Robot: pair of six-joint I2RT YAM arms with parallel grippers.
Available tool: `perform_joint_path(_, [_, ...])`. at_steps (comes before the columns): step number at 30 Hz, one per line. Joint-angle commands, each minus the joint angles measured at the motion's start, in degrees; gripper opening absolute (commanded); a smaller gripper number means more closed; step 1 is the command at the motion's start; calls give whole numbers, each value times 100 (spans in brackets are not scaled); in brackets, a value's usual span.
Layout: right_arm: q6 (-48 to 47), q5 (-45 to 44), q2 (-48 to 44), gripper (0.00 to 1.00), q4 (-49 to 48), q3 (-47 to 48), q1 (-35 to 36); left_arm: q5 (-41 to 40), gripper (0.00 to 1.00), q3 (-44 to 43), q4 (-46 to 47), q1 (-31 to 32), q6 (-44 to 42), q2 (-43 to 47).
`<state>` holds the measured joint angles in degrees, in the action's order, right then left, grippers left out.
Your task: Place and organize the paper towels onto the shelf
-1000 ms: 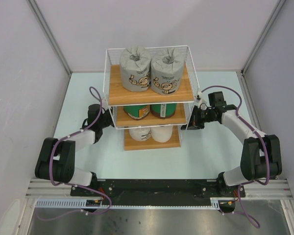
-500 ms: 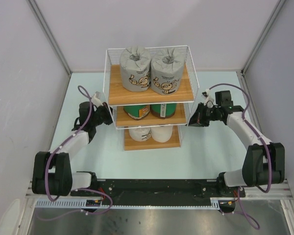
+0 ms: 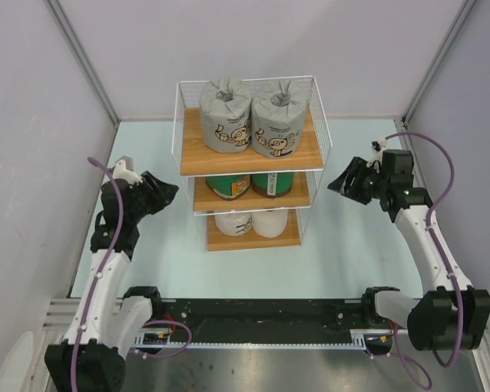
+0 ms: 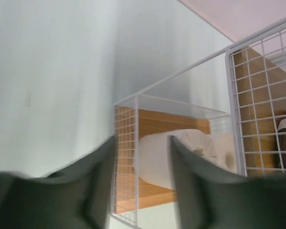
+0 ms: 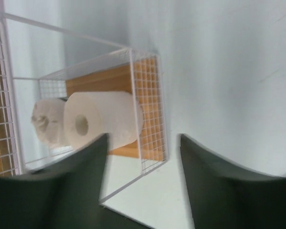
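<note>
The shelf (image 3: 253, 164) stands mid-table with paper towels on all three boards: two grey cartoon-print rolls (image 3: 226, 114) on top, two green rolls (image 3: 229, 186) in the middle, and two white rolls (image 3: 233, 222) at the bottom. My left gripper (image 3: 168, 193) hangs just left of the shelf, open and empty. My right gripper (image 3: 336, 183) hangs off its right side, also open and empty. The left wrist view shows my left gripper (image 4: 143, 183) facing the bottom tier (image 4: 155, 123) and a white-wrapped roll (image 4: 157, 157). In the right wrist view my right gripper (image 5: 143, 183) faces a bare white roll (image 5: 105, 119) on that tier (image 5: 148, 81).
Pale walls close in the table on the left, back and right. The arm bases and a black rail (image 3: 261, 314) run along the near edge. Purple cables loop off both arms.
Both arms have drawn back from the shelf's sides, the left one outward to the left and the right one outward to the right. Both sets of jaws have gone from shut to open.
</note>
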<state>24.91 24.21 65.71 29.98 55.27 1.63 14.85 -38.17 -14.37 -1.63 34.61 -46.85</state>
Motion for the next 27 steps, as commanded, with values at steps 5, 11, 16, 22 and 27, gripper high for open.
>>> perform_joint_path(5, [67, -1953, -937, 89, 96, 46, -22, -923, 100, -472, -1200, -39, -517, 949])
perform_joint_path(11, [111, -3369, -1842, 92, 88, -51, -13, -1088, 100, -533, -1366, -39, -403, 809])
perform_joint_path(16, [146, -3975, -2510, 93, -141, -209, -22, -1467, 100, -612, -1674, -39, -385, 791])
perform_joint_path(22, [304, -4556, -2827, 96, -27, -332, -22, -1468, 100, -682, -1630, -39, -543, 1072])
perform_joint_path(27, [515, -4644, -2801, 99, 35, -359, -22, -1678, 100, -700, -1595, -39, -780, 1371])
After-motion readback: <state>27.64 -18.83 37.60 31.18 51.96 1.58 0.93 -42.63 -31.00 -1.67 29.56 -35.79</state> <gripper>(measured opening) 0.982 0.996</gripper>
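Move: The shelf, loaded with paper towels, stands between my hands: its middle is roughly 21 cm to the right of my left hand and 20 cm to the left of my right hand, about level with both in reach and height. From my left hand, the green paper towels on its middle board are some 21 cm to the right and about level. The white rolls on the bottom board lie straight below those, about 14 cm lower than that hand. Already clear of the shelf and holding nothing, I go on drawing both hands away from its sides. My right hand swings about 13 cm to the right, rising roughly 10 and easing back, while its wrist turns clockwise and tips up. My left hand drifts a little back and left, turning slightly counter-clockwise; its height bobs up, down and up again. Both grippers, half open, spread wide. ##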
